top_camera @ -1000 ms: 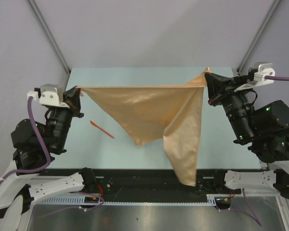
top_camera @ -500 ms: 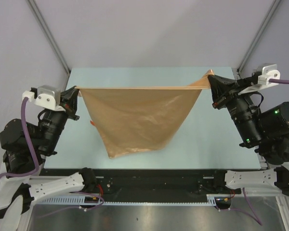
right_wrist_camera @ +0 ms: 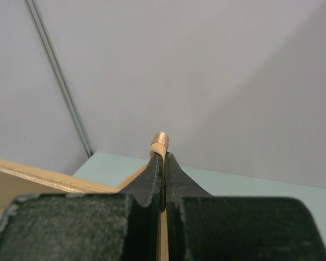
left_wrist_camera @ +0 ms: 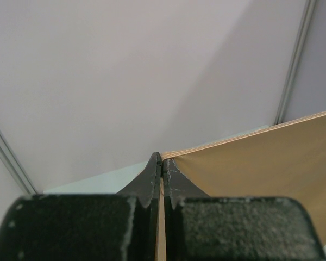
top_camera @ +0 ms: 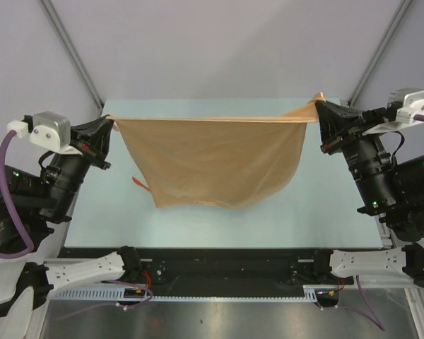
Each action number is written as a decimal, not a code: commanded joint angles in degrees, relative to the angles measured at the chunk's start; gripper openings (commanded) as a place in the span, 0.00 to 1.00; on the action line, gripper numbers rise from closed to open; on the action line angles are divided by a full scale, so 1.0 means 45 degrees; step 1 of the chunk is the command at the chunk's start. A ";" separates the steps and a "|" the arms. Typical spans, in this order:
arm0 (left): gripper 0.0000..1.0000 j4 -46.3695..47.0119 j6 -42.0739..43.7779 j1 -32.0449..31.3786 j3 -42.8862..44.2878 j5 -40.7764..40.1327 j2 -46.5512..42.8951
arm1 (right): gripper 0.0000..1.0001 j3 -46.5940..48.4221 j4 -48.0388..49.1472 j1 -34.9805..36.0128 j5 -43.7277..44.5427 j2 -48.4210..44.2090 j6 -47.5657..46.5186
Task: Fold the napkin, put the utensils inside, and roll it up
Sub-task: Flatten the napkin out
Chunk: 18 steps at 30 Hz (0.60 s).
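The peach-orange napkin (top_camera: 212, 159) hangs stretched in the air between both arms, its top edge taut and its lower part sagging over the table. My left gripper (top_camera: 112, 121) is shut on its left top corner; in the left wrist view the cloth (left_wrist_camera: 271, 157) runs off to the right from the closed tips (left_wrist_camera: 161, 160). My right gripper (top_camera: 318, 106) is shut on the right top corner, a small fold of napkin (right_wrist_camera: 160, 139) poking out past the tips (right_wrist_camera: 164, 156). Only the tip of an orange-red utensil (top_camera: 139, 184) shows beside the napkin's lower left edge.
The pale green table (top_camera: 325, 205) lies under the cloth, with its near edge at the black rail (top_camera: 219, 265). Grey walls and two slanted frame posts (top_camera: 71, 49) close in the back.
Both arms have spread apart and the napkin has opened from a twisted shape into a wide sagging drape. Its long right tail has lifted off the near edge.
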 commanded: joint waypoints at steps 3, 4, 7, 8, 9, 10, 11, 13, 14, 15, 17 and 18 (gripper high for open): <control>0.00 0.1061 -0.0044 0.0099 -0.0034 -0.0485 -0.0317 | 0.00 -0.0033 0.3239 -0.0047 0.1131 -0.0147 -0.2471; 0.00 0.1237 0.0073 0.0099 -0.0268 -0.0717 -0.0142 | 0.00 -0.0072 0.4019 -0.0086 0.1539 -0.0068 -0.3403; 0.01 0.2232 0.0814 0.0215 -0.0639 -0.1264 0.1048 | 0.00 -0.0560 0.5274 -0.1133 0.1487 0.0380 -0.4291; 0.00 0.2447 0.0836 0.0429 -0.0641 -0.1092 0.1399 | 0.00 -0.0619 0.5199 -0.1663 0.1349 0.0517 -0.4059; 0.00 0.2391 0.0372 0.0780 -0.0583 -0.0607 0.2060 | 0.00 -0.0484 0.4851 -0.2326 0.1097 0.0963 -0.3612; 0.00 0.2410 0.0038 0.1595 -0.0660 -0.0099 0.2299 | 0.00 -0.0251 0.2836 -0.3338 -0.0027 0.1219 -0.2776; 0.00 0.2758 -0.0178 0.1971 -0.0815 0.0679 0.2475 | 0.00 0.0022 0.1463 -0.5591 -0.1044 0.1511 -0.0235; 0.00 0.3248 -0.0336 0.2596 -0.1244 0.0882 0.2749 | 0.00 0.0610 -0.1173 -0.8355 -0.4741 0.2410 0.2084; 0.00 0.3405 -0.0491 0.2870 -0.1285 0.1424 0.2808 | 0.00 0.0611 -0.1536 -1.0475 -0.5751 0.2703 0.3372; 0.00 0.3426 -0.0666 0.3182 -0.1324 0.1836 0.2963 | 0.00 0.0534 -0.1752 -1.1212 -0.6515 0.2938 0.3848; 0.00 0.3310 -0.0960 0.4295 -0.1344 0.2618 0.3159 | 0.00 0.0261 -0.1853 -1.2249 -0.8062 0.3369 0.4396; 0.00 0.3231 -0.1038 0.4550 -0.1306 0.2756 0.3276 | 0.00 0.0182 -0.1833 -1.2660 -0.8414 0.3389 0.4787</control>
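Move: Both hands hold the napkin up by its far corners, with the cloth hanging between them. From the left hand, the table's middle lies some 26 cm ahead, 22 cm to the right and 55 cm down; the orange stick lies about 16 cm ahead and 4 cm to the left, equally low. From the right hand, that middle is roughly 26 cm ahead, 18 cm left and 58 cm down, and the stick 16 cm ahead and 44 cm left. Keep both corners pinched and fling the napkin's held edge forward over the table, gathering speed, while carrying both hands rightward: the right about 15 cm forward, the left some 10 cm. Let the right rise slightly first, then sink both hands a few centimetres, the left more. Turn the right wrist clockwise some 25 degrees. ##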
